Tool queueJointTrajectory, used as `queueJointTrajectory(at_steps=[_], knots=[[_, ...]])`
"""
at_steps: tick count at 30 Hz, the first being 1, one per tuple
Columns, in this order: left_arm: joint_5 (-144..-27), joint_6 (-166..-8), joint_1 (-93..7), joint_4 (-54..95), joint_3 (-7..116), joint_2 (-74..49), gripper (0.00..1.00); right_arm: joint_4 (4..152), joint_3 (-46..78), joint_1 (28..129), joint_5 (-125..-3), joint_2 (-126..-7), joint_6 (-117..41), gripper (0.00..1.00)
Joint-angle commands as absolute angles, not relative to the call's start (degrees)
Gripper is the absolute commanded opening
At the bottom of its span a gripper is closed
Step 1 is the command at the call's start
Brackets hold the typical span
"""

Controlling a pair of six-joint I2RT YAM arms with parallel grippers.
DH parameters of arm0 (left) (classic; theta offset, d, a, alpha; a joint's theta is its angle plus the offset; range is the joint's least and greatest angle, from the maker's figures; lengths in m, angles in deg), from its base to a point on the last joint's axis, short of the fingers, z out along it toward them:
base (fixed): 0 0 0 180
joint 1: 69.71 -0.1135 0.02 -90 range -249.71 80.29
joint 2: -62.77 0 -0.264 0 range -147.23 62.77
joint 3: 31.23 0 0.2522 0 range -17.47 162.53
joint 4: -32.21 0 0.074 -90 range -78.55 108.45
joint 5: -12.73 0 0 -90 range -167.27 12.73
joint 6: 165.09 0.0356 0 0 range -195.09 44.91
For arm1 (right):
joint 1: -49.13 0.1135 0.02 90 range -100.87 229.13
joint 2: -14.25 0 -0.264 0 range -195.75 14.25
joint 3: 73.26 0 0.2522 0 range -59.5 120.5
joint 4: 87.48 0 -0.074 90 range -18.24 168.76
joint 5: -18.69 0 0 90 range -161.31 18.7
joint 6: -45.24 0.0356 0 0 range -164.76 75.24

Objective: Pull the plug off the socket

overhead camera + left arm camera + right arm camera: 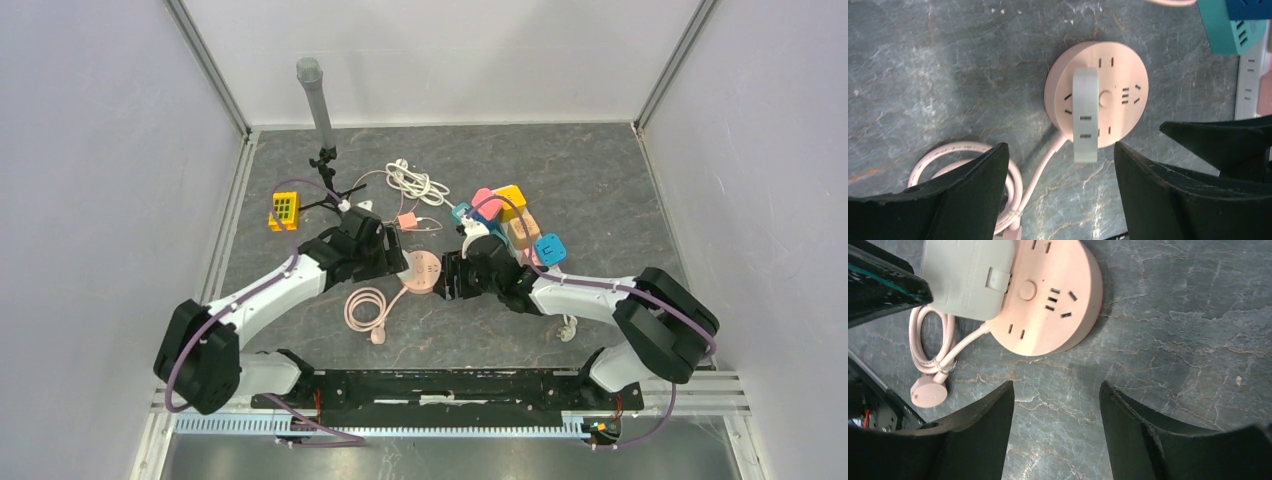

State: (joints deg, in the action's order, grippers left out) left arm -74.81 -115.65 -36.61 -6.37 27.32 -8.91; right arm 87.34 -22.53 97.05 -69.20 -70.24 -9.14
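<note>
A round pink socket (420,273) lies flat on the marble table between my two grippers. A white block plug (1085,115) stands plugged into its face; it also shows in the right wrist view (965,277), on the socket (1048,305). My left gripper (1061,147) is open and empty, hovering just short of the plug and the socket (1113,65). My right gripper (1055,386) is open and empty, just off the socket's other edge. In the top view the left gripper (395,262) and right gripper (448,275) flank the socket.
The socket's pink cord (365,308) coils at the near side and ends in a pink plug. Coloured adapter cubes (512,225) cluster behind the right gripper. A yellow block (283,210), a black stand with a grey tube (318,100) and a white cable (415,182) lie farther back.
</note>
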Motion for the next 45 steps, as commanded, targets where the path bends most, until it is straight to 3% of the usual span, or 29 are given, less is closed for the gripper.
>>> queueJointTrajectory(at_steps=[1,5,12,14,17,19,21,25,39,45], knots=[[-74.6,-117.8,-36.8,-1.2,32.0,-14.6,0.8,91.4,-21.4,97.6,-74.0,-70.7,-3.3,0.67],[-75.9,-119.7,-36.8,-1.8,34.7,-20.1,0.7,91.5,-22.1,97.5,-78.0,-69.5,-1.2,0.67],[-79.8,-119.6,-36.8,-2.4,36.0,-24.4,0.32,89.4,-16.8,97.5,-79.3,-75.2,-1.0,0.61],[-80.3,-118.9,-36.8,-3.8,36.8,-24.4,0.27,90.1,-15.9,97.5,-79.8,-76.5,-2.2,0.61],[-81.7,-117.3,-36.8,-6.1,38.9,-24.2,0.09,90.9,-14.0,97.5,-77.8,-78.6,-5.5,0.6],[-82.6,-116.7,-36.8,-6.8,39.7,-24.3,0.02,90.8,-13.1,97.5,-76.4,-80.5,-7.3,0.58],[-83.7,-116.1,-36.8,-7.9,40.6,-24.9,0.02,90.7,-12.8,97.4,-75.6,-81.9,-8.4,0.55],[-85.5,-114.8,-36.8,-10.2,42.2,-25.6,0.02,87.4,-12.2,97.6,-73.9,-84.6,-11.1,0.38],[-82.7,-111.7,-36.9,-12.9,42.9,-25.5,0.02,82.1,-17.3,101.0,-78.8,-90.1,-14.3,0.34],[-90.3,-111.3,-37.3,-9.4,43.3,-25.6,0.02,79.9,-15.2,103.1,-78.4,-92.7,-12.8,0.34]])
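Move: The plug stands in the left part of the round pink socket, about 3 cm ahead of the left hand, 3 cm to its right and 4 cm below its open fingers; the socket's middle lies some 3 cm farther right. The coiled cord is roughly 6 cm back and 5 cm left of the left hand. From the right hand, the socket's middle is about 4 cm ahead, 6 cm left and 3 cm lower, with the plug 3 cm beyond it to the left. The left hand reaches down, forward and right, about 3 cm each way, shuts its fingers on the sides of the plug and keeps that pinch, tipping some 10 degrees steeper while it eases back a little and then about 2 cm to the left. Meanwhile the right hand goes some 4 cm forward, then 4 cm left and 2 cm down, swinging clockwise and mostly back again, and narrows its fingers astride the socket's right rim, one over the top face and one at the side wall, then carries on left along with the left hand. ##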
